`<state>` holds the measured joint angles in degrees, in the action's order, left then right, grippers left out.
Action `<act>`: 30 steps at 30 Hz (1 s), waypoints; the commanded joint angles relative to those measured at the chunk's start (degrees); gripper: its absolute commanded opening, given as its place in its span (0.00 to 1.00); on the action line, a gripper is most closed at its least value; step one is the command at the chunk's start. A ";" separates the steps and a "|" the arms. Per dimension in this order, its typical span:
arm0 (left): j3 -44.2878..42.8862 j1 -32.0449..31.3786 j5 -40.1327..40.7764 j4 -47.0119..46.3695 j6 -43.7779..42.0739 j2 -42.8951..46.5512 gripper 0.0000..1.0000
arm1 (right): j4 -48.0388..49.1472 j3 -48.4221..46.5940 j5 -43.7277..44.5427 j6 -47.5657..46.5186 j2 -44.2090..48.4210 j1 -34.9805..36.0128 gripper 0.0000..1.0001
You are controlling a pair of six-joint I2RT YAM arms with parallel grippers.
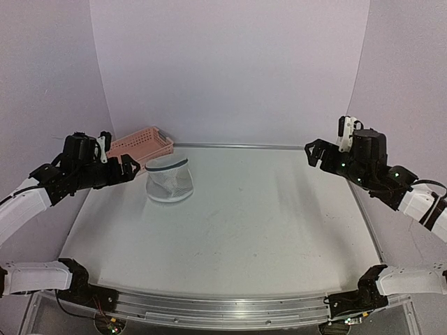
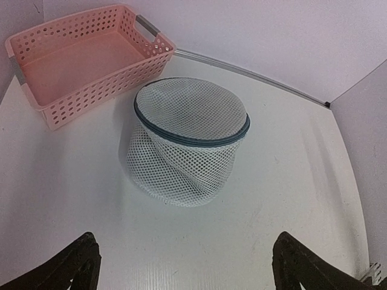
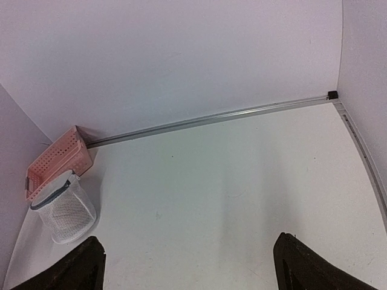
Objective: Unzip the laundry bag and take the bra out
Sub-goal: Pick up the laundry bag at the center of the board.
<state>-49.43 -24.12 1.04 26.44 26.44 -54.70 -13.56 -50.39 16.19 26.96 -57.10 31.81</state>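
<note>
The laundry bag (image 1: 169, 180), a small white mesh drum with a dark grey zip rim round its flat lid, stands at the back left of the table. In the left wrist view the laundry bag (image 2: 187, 139) leans slightly and its zip runs closed all round. The bra is hidden. My left gripper (image 1: 124, 167) hovers just left of the bag, open and empty, and in its own view the left gripper (image 2: 187, 241) is short of the bag. My right gripper (image 1: 314, 152) hangs open and empty above the table's right side, far from the laundry bag (image 3: 63, 208).
A pink lattice basket (image 1: 140, 145) sits empty in the back left corner, right behind the bag; the basket (image 2: 78, 60) shows close by in the left wrist view too. A metal rail (image 3: 211, 118) lines the table's far edge, and pale walls close in on three sides.
</note>
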 commanded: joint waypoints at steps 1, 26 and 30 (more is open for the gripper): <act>-4.37 -0.23 -0.86 -1.19 1.46 -1.13 1.00 | 2.49 -3.34 -5.07 -0.91 0.99 0.18 0.98; -21.58 1.91 1.01 -1.91 10.89 -25.92 1.00 | 2.57 2.11 -7.39 -0.15 6.08 0.18 0.98; -23.25 3.99 -2.64 -1.91 14.81 -31.44 0.96 | 2.16 3.02 -7.83 0.32 7.32 0.19 0.98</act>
<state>-69.06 -22.09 2.37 25.96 36.58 -82.76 -12.58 -47.90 7.84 26.59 -51.66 31.81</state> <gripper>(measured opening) 0.979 0.983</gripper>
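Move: The laundry bag stands some 17 cm ahead of the open left hand, about 8 cm to its right and 16 cm below. The pink basket is the bag's near neighbour, roughly 13 cm farther out and 11 cm farther left than the bag. From the right hand the bag lies far over to the left, about 43 cm, some 14 cm ahead and 20 cm lower. Towards the mesh laundry bag the left hand reaches about 10 cm forward, drifting slightly right, fingers still wide open. It first rises some 2 cm, then sinks below its starting height, while the wrist tips down and turns counter-clockwise, each about 10 degrees. The empty right hand edges left and up, then back, turning a little counter-clockwise. ##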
